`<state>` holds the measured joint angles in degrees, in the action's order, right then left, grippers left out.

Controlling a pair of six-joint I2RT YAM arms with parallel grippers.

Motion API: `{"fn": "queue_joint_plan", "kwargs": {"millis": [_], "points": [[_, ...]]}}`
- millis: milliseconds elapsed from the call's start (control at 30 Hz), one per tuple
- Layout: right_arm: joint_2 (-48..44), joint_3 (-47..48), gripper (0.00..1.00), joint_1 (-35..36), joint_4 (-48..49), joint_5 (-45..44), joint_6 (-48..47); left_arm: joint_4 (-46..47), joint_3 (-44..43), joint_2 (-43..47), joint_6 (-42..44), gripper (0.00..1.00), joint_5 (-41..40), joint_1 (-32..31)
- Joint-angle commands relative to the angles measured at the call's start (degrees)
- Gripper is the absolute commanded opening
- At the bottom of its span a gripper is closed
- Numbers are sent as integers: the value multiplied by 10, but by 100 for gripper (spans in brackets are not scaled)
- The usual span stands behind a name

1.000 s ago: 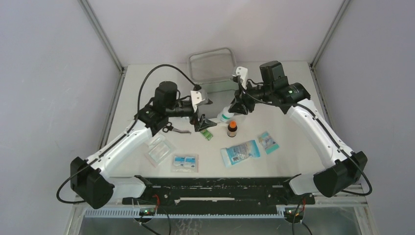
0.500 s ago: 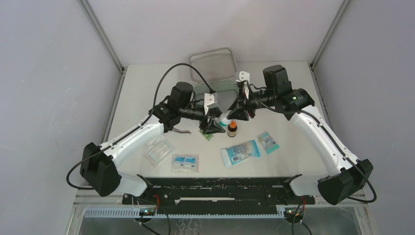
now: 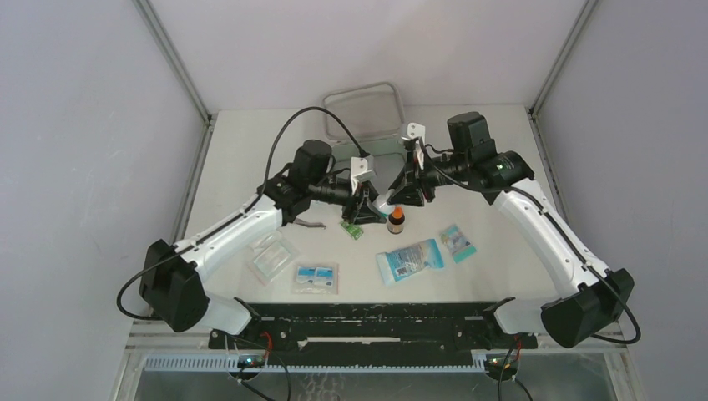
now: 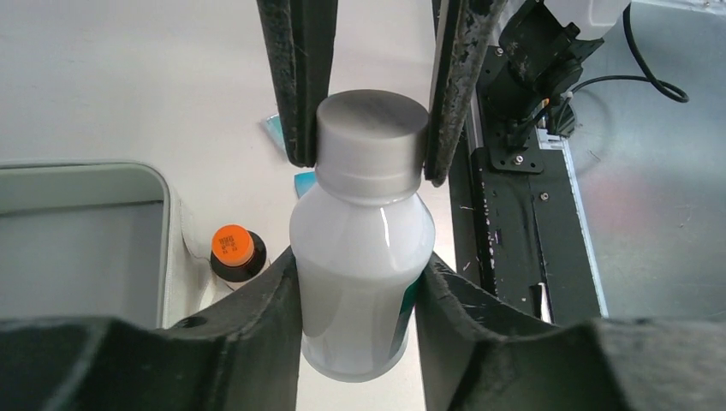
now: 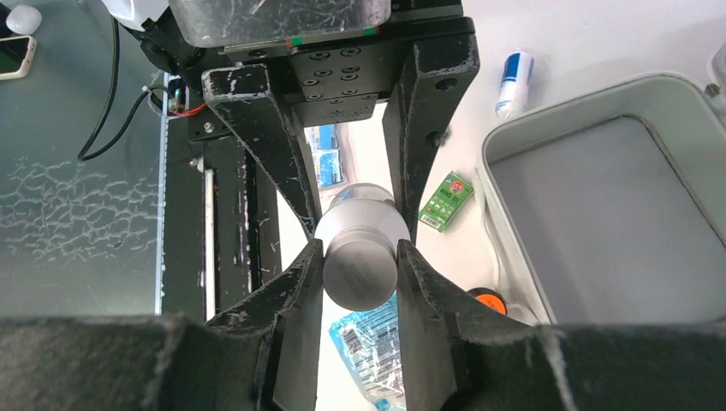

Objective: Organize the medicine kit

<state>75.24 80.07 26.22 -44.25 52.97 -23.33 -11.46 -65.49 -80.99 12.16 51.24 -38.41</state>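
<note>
A white bottle [image 3: 385, 201] with a grey cap hangs above the table between both arms. My right gripper [image 5: 360, 259] is shut on its cap [image 5: 360, 267]. My left gripper [image 4: 360, 276] is shut on the bottle's body [image 4: 364, 248], both fingers pressing its sides. The medicine kit [image 3: 364, 111] lies open at the back of the table, its lid raised. Its greyish inside shows in the left wrist view [image 4: 77, 235] and in the right wrist view [image 5: 599, 201], with nothing visible in it.
Under the bottle stand an orange-capped brown bottle [image 3: 396, 219] and a small green box [image 3: 351, 229]. Nearer lie a large blue packet [image 3: 409, 261], a small blue packet [image 3: 457, 242], a sachet pack [image 3: 316, 277], a clear packet [image 3: 271, 255] and a metal tool [image 3: 305, 222].
My left arm has swung right to the bottle, and its jaws have closed from wide open onto the bottle's body. The right gripper has kept its hold on the cap.
</note>
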Motion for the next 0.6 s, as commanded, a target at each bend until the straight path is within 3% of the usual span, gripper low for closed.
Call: {"fn": "queue_joint_plan", "kwargs": {"millis": [0, 100, 200, 333, 567], "points": [[3, 6, 12, -14, 25, 19, 6, 24, -47, -1, -31, 38, -20, -1], [-3, 6, 32, -37, 30, 9, 22, 23, -44, -2, -33, 33, -44, 0], [-16, 5, 63, -66, 35, 1, 41, 24, -53, -12, -55, 31, -73, 3], [-38, 1, 72, -108, 47, -40, 81, 40, -76, -48, -115, 31, -129, 11], [-87, -58, 74, -205, 74, -89, 141, 55, -148, -160, -258, 31, -220, 39]]}}
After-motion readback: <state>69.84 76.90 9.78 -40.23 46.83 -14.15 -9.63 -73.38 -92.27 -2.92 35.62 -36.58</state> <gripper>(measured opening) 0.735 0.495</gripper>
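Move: The left hand, already gripping the white bottle's body, has the open kit box about 22 cm ahead, level sideways, its middle some 20 cm lower. The orange-capped bottle lies 8 cm ahead and 6 right of that hand, the green packet 7 ahead and 7 left, the blue bag 3 back and 10 right, all 20 cm or more below. The right hand still pinches the cap end, with the white bottle's middle about 3 cm left and 3 down. The right fingers open wide and let go of the white bottle's cap end, the hand backing off about 8 cm right and 6 forward while swinging some 25 degrees clockwise. The left keeps its hold on the body and, slowly at first, carries the white bottle about 8 cm forward and 3 down towards the kit box, turning some 20 degrees counter-clockwise. ##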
